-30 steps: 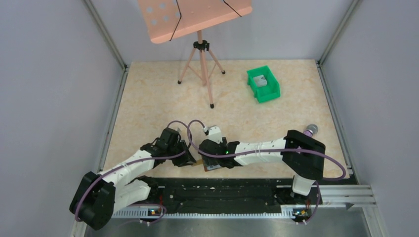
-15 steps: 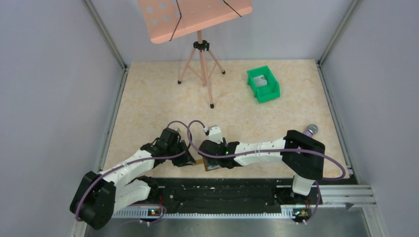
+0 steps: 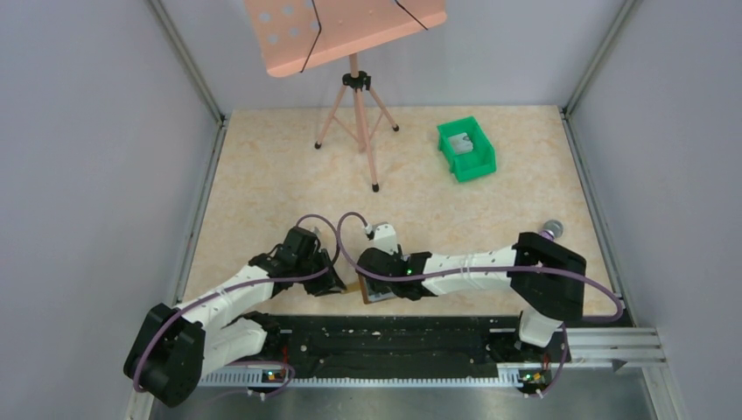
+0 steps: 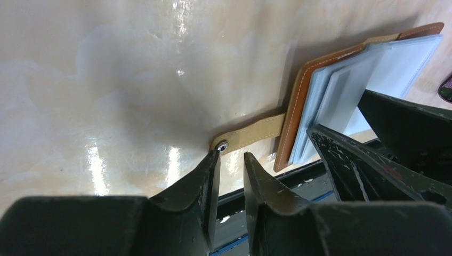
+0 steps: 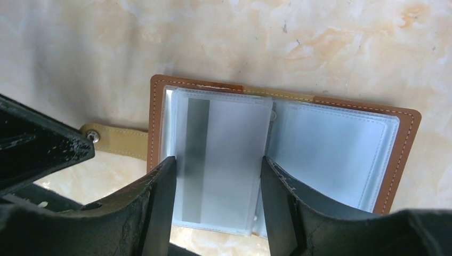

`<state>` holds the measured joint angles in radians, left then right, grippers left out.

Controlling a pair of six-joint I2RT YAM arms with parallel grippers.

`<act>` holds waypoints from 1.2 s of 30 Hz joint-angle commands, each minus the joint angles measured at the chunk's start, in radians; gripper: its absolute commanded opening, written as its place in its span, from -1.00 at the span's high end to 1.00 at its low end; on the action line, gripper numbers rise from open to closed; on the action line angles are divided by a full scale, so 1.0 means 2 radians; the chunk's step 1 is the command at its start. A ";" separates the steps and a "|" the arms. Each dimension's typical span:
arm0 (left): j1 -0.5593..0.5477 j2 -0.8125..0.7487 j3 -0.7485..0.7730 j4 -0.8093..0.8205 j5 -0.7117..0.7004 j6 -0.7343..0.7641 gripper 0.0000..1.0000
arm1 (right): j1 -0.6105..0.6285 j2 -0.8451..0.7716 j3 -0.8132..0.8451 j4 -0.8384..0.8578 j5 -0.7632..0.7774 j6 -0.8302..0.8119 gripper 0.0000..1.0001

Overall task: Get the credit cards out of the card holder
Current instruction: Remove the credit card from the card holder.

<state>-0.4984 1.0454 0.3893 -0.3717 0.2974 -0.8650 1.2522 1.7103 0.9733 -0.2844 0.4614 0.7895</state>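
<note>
The card holder (image 5: 330,154), brown leather with blue-grey inner panels, lies open on the table near the front edge (image 3: 378,294). A light grey credit card (image 5: 224,128) with a dark stripe sticks out over its left panel. My right gripper (image 5: 216,160) has one finger against each long edge of that card. In the top view the right gripper (image 3: 372,282) hangs over the holder. My left gripper (image 4: 232,154) sits just left of the holder, jaws a narrow gap apart with nothing between them. One of its fingertips (image 4: 215,156) rests at the snap of the side tab (image 4: 256,133).
At the back right stands a green bin (image 3: 482,166) with a light grey flat piece inside. The pink music stand's tripod (image 3: 354,114) is at the back centre. A small grey round-headed object (image 3: 549,230) lies by the right arm. The black base rail (image 3: 394,341) runs just in front of the holder.
The right gripper's jaws have narrowed onto the card, and the right arm has shifted slightly. The left arm and the card holder have stayed put.
</note>
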 commanded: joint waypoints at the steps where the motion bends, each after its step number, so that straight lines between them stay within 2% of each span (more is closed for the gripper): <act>1: 0.003 -0.001 0.022 -0.008 -0.005 0.008 0.43 | -0.007 -0.048 -0.027 0.056 -0.032 0.013 -0.02; 14: 0.003 0.028 0.061 -0.019 -0.004 0.020 0.43 | -0.047 -0.104 -0.118 0.172 -0.114 0.047 0.00; 21: 0.003 0.016 0.094 -0.045 -0.004 0.023 0.45 | -0.071 -0.138 -0.171 0.243 -0.159 0.071 0.02; 28: 0.003 0.003 0.133 -0.062 0.017 0.024 0.45 | -0.075 -0.148 -0.182 0.250 -0.165 0.073 0.04; 32: 0.002 -0.008 0.141 -0.037 0.046 0.011 0.46 | -0.076 -0.153 -0.181 0.246 -0.161 0.071 0.05; 36: 0.002 0.003 0.123 0.014 0.074 -0.004 0.59 | -0.076 -0.153 -0.180 0.251 -0.163 0.069 0.06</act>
<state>-0.4984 1.0473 0.6357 -0.4557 0.3706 -0.8444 1.1084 1.4414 0.6086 0.1551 0.1379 0.9215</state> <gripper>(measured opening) 0.236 0.534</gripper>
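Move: The credit card, still in its clear pocket on the holder's left page, already sits between the right hand's fingers, its middle practically at that hand. From the left hand it lies about 7 cm to the right, 1 cm ahead and 1 cm lower; the snap strap is only some 2 cm to the left hand's right, level fore and aft, also 1 cm down. The empty page is about 7 cm to the right of the right hand, level with it. The card pocket stays squeezed by its sides between the right fingers, which roll it about 25–30 degrees, left side rising, and lift it 2–3 cm. The left hand leaves the strap end, climbing about 8 cm in two stages while going forward and right 3–4 cm, to beside the holder's far-left corner, fingers nearly shut and empty. ##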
